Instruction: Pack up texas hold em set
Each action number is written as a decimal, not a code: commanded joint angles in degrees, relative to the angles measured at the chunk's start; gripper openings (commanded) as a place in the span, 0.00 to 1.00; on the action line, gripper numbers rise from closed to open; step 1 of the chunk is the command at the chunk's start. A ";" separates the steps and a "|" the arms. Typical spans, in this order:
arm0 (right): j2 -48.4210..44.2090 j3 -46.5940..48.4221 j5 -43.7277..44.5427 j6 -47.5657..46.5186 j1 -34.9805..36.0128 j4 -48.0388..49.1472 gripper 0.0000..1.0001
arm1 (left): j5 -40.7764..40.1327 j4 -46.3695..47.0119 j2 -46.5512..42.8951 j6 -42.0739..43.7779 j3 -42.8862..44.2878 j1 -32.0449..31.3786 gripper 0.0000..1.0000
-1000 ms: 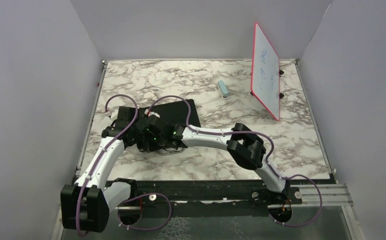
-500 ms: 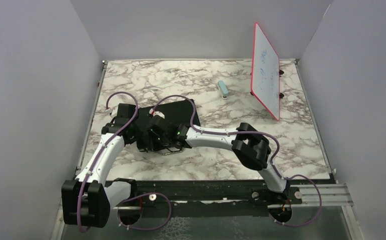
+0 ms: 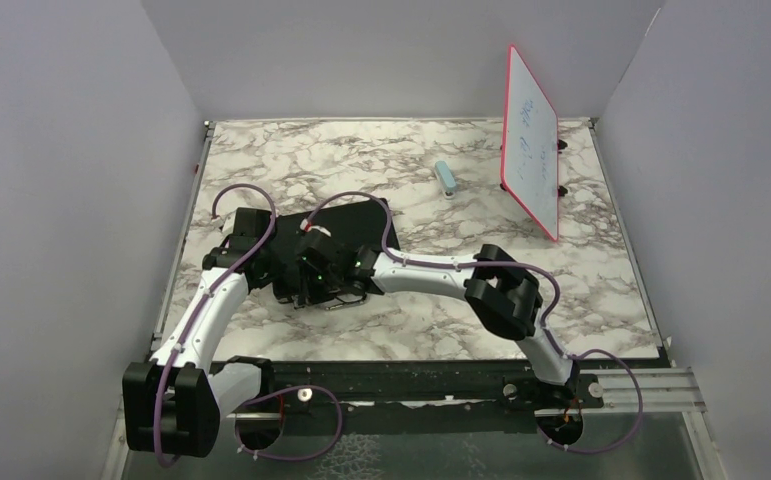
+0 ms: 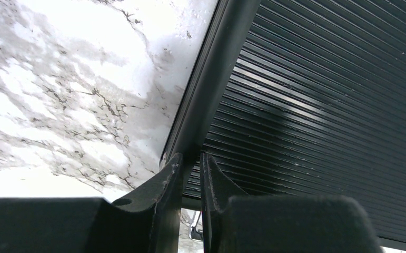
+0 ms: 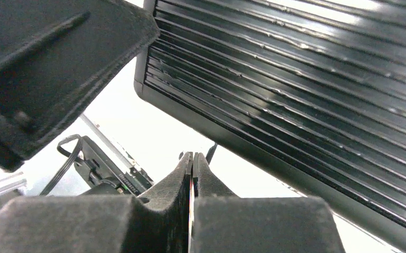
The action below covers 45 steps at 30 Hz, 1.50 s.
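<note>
The texas hold em set shows as a black ribbed briefcase [image 3: 356, 222], lid down, on the marble table left of centre. My left gripper [image 3: 296, 288] is at its near left corner. In the left wrist view its nearly shut fingers [image 4: 171, 174] are over the case's dark rim [image 4: 211, 79], with a silver latch [image 4: 196, 232] below them. My right gripper [image 3: 329, 292] sits just right of it at the near edge. In the right wrist view this gripper [image 5: 192, 158] is shut with nothing held, beside the ribbed case [image 5: 295, 79].
A red-framed whiteboard [image 3: 531, 140] stands at the back right. A pale blue block [image 3: 445, 178] lies near it. Grey walls close in the table on three sides. The left arm's body [image 5: 48, 63] crowds close to the right gripper.
The right wrist has shifted slightly right and closer to the near edge over the case's front edge. Both grips look unchanged.
</note>
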 commanded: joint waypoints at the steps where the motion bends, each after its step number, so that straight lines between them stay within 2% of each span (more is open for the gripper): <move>1: 3.52 -2.22 -2.54 3.74 0.33 -6.54 0.03 | 4.69 0.43 0.59 -0.16 -1.15 -0.18 0.20; 11: 4.30 -0.03 2.88 4.64 0.34 -4.75 0.01 | 4.90 0.66 1.03 0.23 -0.70 -0.10 0.20; 16: -4.75 -7.31 3.95 1.11 0.41 4.18 0.04 | 5.80 0.85 0.31 1.41 0.61 -0.09 0.21; 20: -13.19 -13.07 6.73 -2.95 0.39 5.03 0.09 | 7.21 1.34 -2.35 4.56 3.29 -0.09 0.27; 24: -22.60 -18.65 13.16 -7.07 0.36 -2.28 0.20 | 12.04 1.33 -7.51 11.75 7.51 -0.09 0.35; 27: -31.42 -23.37 19.84 -9.56 0.36 -8.60 0.38 | 14.14 1.21 -12.81 16.96 10.54 -0.09 0.43; 29: -37.84 -26.05 23.91 -11.17 0.38 -12.30 0.46 | 14.50 1.21 -16.56 19.64 12.72 -0.10 0.48; 33: -51.76 -29.51 31.34 -13.44 0.35 -18.78 0.62 | 12.74 1.10 -22.70 25.53 18.75 -0.16 0.65; 39: -69.88 -26.28 42.25 -16.88 0.39 -26.29 0.85 | 7.99 -0.83 -25.54 30.48 28.42 -0.35 0.81; 41: -73.74 -23.55 45.20 -18.29 0.38 -29.05 0.89 | 7.58 -0.88 -26.87 31.09 30.24 -0.35 0.85; 45: -79.15 -18.47 50.52 -20.07 0.32 -33.70 0.90 | 5.00 -2.90 -27.65 30.97 35.32 -0.80 0.89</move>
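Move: The case's left latch, on the front of the already shut poker case, lies just under the right fingertips: about 3 cm below, 1 cm back and 1 cm to the right. From that hand the carrying handle is some 9 cm to the right and 1 cm back, and the right latch about 19 cm right and 4 cm ahead. From the left hand, at the lid's left edge, the left latch lies some 5 cm back, 5 cm right and 4 cm lower. The left latch gets a short downward push from the closed right fingertips, which slide some 4.5 cm down the case front, also slightly right and back, while the left hand stays at the lid's left edge. Then both hands leave, opening wide: the right swings right and climbs some 34 cm, the left rises about 33 cm, and both wrists tip their fingers up, the left by some 55 degrees. ##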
